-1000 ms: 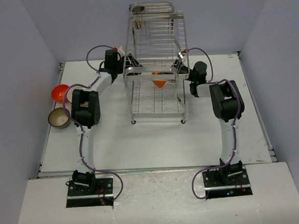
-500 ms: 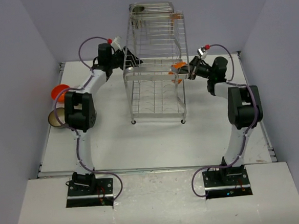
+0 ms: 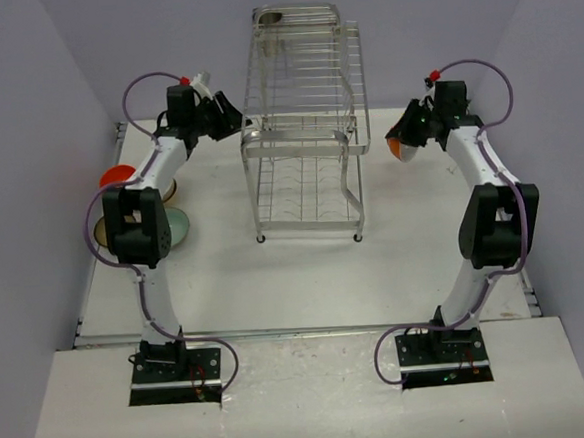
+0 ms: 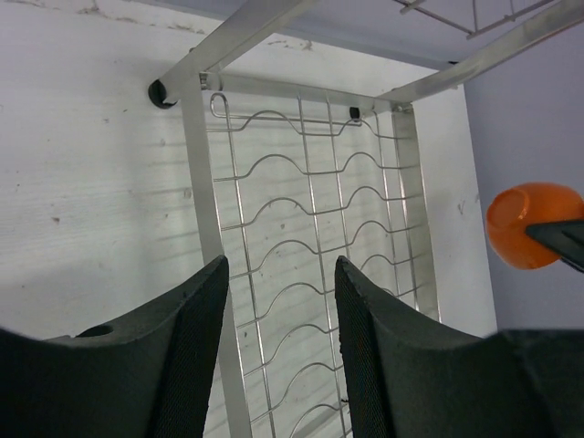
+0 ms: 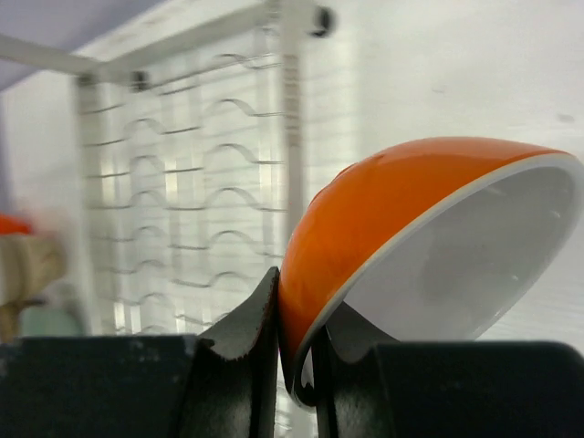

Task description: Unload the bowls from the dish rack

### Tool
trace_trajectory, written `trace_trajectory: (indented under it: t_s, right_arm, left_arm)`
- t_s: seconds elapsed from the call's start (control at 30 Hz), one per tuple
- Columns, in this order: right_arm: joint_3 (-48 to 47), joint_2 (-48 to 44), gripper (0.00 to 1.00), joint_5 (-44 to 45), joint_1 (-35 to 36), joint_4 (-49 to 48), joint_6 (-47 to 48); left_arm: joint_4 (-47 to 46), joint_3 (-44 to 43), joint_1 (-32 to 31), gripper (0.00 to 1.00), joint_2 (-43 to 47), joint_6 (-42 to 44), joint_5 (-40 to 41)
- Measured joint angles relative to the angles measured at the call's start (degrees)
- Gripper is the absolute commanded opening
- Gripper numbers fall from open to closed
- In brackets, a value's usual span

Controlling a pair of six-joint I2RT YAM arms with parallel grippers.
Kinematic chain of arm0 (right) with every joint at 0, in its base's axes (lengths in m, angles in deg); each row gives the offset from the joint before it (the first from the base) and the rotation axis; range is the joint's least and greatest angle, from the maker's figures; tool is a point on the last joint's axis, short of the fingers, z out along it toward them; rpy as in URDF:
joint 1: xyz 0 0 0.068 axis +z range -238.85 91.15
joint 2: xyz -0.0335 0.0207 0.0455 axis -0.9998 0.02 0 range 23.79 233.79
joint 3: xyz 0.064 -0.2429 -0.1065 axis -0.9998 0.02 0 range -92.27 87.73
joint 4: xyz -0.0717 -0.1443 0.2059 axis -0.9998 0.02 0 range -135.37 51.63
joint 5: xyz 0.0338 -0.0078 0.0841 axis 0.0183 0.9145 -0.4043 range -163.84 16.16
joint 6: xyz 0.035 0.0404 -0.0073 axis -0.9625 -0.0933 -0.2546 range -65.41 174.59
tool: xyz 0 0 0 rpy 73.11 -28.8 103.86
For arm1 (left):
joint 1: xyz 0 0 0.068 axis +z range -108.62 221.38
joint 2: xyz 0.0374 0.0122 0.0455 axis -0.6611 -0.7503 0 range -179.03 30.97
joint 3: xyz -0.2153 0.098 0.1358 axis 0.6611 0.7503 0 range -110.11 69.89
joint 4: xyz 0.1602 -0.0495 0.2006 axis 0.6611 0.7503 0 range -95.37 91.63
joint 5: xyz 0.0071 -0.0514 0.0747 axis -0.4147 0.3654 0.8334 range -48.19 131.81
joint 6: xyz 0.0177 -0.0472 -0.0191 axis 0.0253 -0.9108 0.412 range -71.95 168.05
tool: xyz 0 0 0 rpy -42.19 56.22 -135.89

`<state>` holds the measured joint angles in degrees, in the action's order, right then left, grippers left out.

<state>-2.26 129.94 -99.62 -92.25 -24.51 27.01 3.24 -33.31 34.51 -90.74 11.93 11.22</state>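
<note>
The silver wire dish rack [image 3: 301, 128] stands at the middle back of the table. My right gripper [image 3: 418, 130] is shut on the rim of an orange bowl [image 3: 403, 143] and holds it in the air to the right of the rack. In the right wrist view the gripper [image 5: 297, 338] pinches that bowl [image 5: 401, 210], white inside. My left gripper [image 3: 226, 111] is open and empty by the rack's upper left side. In its wrist view the gripper [image 4: 281, 269] looks down on the rack's lower tier [image 4: 301, 228], with the held orange bowl [image 4: 534, 225] beyond.
On the table at the left lie another orange bowl [image 3: 119, 177], a mint green bowl [image 3: 179, 227], a beige bowl [image 3: 167, 193] and a darker bowl [image 3: 100, 230], partly hidden by the left arm. A dull round thing [image 3: 270, 18] sits at the rack's top back corner.
My right gripper has carried the orange bowl out of the rack and off to the right. My left gripper has drawn back to the left, away from the rack, uncovering the mint bowl.
</note>
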Motion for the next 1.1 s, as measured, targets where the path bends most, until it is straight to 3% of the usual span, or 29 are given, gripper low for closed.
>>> trace_trajectory:
  t_s: [0.17,0.37,1.1]
  right_arm:
    - [-2.67,3.61,0.00,15.63,-1.81,12.00,6.34]
    - [-2.80,7.98,0.00,27.21,-5.90,20.59,8.57]
    - [-4.31,14.25,0.00,42.38,-8.85,25.42,10.80]
  left_arm:
    - [2.27,1.95,0.00,0.51,2.73,1.14,4.22]
    - [3.13,2.73,0.00,0.51,4.09,1.29,6.54]
    - [3.48,2.71,-0.07,0.52,4.07,1.27,6.82]
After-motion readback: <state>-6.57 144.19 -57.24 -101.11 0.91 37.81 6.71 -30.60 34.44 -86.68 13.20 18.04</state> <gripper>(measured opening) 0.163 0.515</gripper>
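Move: My right hand already holds the orange bowl by its rim, in the open to the right of the dish rack. The bare table spot for the bowl lies about 22 cm to my right, some 11 cm back and 19 cm below. The rack's near right foot is roughly 19 cm back and 9 cm left, at table height; the table's right rail is about 9 cm right of the spot. From my left hand that spot is about 58 cm right, 17 cm back and 19 cm down. I sweep my right hand away from the rack, about 19 cm right and 15 cm down, drawing back some 9 cm, fast at first. The drop nearly pauses partway while I keep drifting right, then I sink the last few centimetres towards the bare table. On the way I tip the wrist until the fingers point steeply down and keep the rim pinched. My left hand eases 2 cm left, off the rack's side, and stops. ##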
